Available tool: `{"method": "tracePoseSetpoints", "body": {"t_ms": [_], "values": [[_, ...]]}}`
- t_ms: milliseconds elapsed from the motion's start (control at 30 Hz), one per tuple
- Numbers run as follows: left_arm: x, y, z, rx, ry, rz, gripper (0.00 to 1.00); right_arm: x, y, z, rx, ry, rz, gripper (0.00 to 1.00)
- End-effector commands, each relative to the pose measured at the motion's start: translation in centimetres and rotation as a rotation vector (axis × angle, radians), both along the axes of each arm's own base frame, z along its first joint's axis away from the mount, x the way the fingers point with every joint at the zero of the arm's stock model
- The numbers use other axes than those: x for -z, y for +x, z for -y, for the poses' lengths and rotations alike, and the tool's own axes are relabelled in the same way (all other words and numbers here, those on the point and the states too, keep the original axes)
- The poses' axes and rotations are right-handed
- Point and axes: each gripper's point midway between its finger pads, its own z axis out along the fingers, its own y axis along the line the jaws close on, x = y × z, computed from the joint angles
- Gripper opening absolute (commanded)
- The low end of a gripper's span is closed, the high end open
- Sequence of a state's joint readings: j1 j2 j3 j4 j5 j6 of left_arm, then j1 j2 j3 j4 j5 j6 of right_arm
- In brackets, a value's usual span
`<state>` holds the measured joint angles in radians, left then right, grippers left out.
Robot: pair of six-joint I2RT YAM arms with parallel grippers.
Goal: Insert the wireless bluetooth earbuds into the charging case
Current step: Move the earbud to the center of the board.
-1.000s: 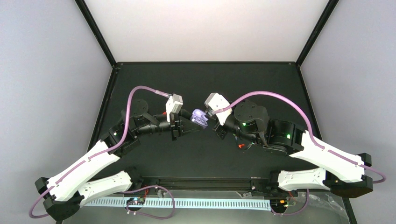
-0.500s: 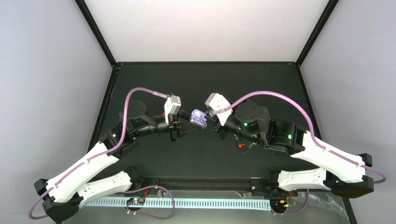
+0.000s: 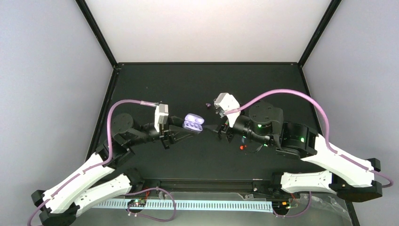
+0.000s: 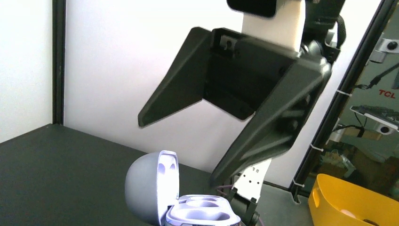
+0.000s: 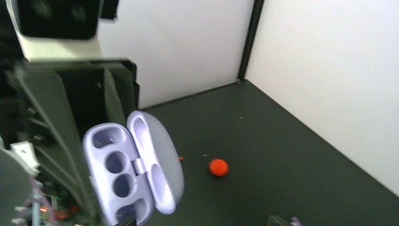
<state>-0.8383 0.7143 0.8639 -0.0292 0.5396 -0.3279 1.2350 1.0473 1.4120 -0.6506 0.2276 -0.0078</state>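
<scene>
My left gripper (image 3: 187, 130) is shut on the charging case (image 3: 194, 123) and holds it above the table. The pale lavender case (image 5: 123, 172) has its lid swung open, and both wells look empty. In the left wrist view the case (image 4: 197, 212) sits at the bottom edge with the lid (image 4: 153, 186) upright; my own fingers there are hidden. My right gripper (image 3: 219, 131) stands just right of the case, apart from it and open (image 5: 202, 221). Its black fingers (image 4: 263, 127) loom over the case. A tiny purple speck (image 3: 207, 104), perhaps an earbud, lies on the table behind.
A small red ball (image 5: 218, 167) and a tinier red bit (image 5: 181, 158) lie on the dark table beyond the case. Another red bit (image 3: 242, 147) shows under the right arm. White walls with black posts close the table in. A yellow bin (image 4: 353, 202) stands outside.
My right gripper was shut at the case's lid; it has opened and drawn back to the right. The left arm has pulled the case left, and the lid now lies fully open.
</scene>
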Motion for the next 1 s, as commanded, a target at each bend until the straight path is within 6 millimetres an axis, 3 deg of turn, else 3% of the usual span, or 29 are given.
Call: {"method": "tracePoseSetpoints", "body": {"t_ms": [0,100,233,333,433,500,733,833,967], "values": [[-0.7,-1.7,-1.4,0.021,-0.094,0.083,0.01,-5.8,-2.3,1.0,-0.091,0.23,-0.012,0.77],[-0.8,-3.3,-3.5,0.018,-0.21,0.142,0.02,-8.2,-3.8,2.0,-0.154,0.356,-0.021,0.85],[-1.4,-5.1,-6.0,0.009,-0.347,0.211,0.02,-9.5,-5.6,2.2,-0.255,0.445,-0.037,0.89],[-1.4,-5.7,-6.3,0.033,-0.361,0.203,0.01,-9.3,-5.8,2.6,-0.263,0.485,-0.023,0.9],[-1.4,-6.8,-6.3,0.091,-0.363,0.223,0.02,-8.4,-4.8,3.0,-0.2,0.496,-0.013,0.9],[-1.0,-7.6,-6.3,0.128,-0.365,0.255,0.01,-6.8,-3.8,3.0,-0.144,0.468,-0.014,0.9],[-0.6,-7.5,-7.6,0.053,-0.373,0.286,0.02,-1.3,0.4,3.0,0.106,0.349,-0.032,0.92],[-0.6,-7.7,-8.4,0.016,-0.389,0.316,0.02,2.9,3.6,3.7,0.267,0.273,-0.059,0.95],[-0.2,-8.0,-8.9,0.001,-0.376,0.328,0.01,9.4,9.0,6.5,0.452,0.25,-0.269,0.95]]}}
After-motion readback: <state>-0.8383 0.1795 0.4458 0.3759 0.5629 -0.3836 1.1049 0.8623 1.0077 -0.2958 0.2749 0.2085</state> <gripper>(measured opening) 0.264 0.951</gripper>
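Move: The farther-right of the two earbuds lies about 30 cm ahead of the open right gripper, almost in line with it and some 40 cm below; the other earbud is roughly 27 cm ahead and 4 cm left, equally low. The open charging case, held in the left fingers, is 8 cm to the right gripper's left and 2 cm nearer the bases, level in height. From the left hand that same farther-right earbud is about 33 cm ahead, 10 cm right and 40 cm down. Draw the left gripper back and left about 8 cm each, dipping briefly and coming level again, tipping its fingers up some 20 degrees while keeping its hold on the case. Lift the right gripper up and back about 9 and 5 cm, away from the case, opening its fingers wide, then swing it forward and down, slightly right, towards the earbuds, turning clockwise as it goes. ##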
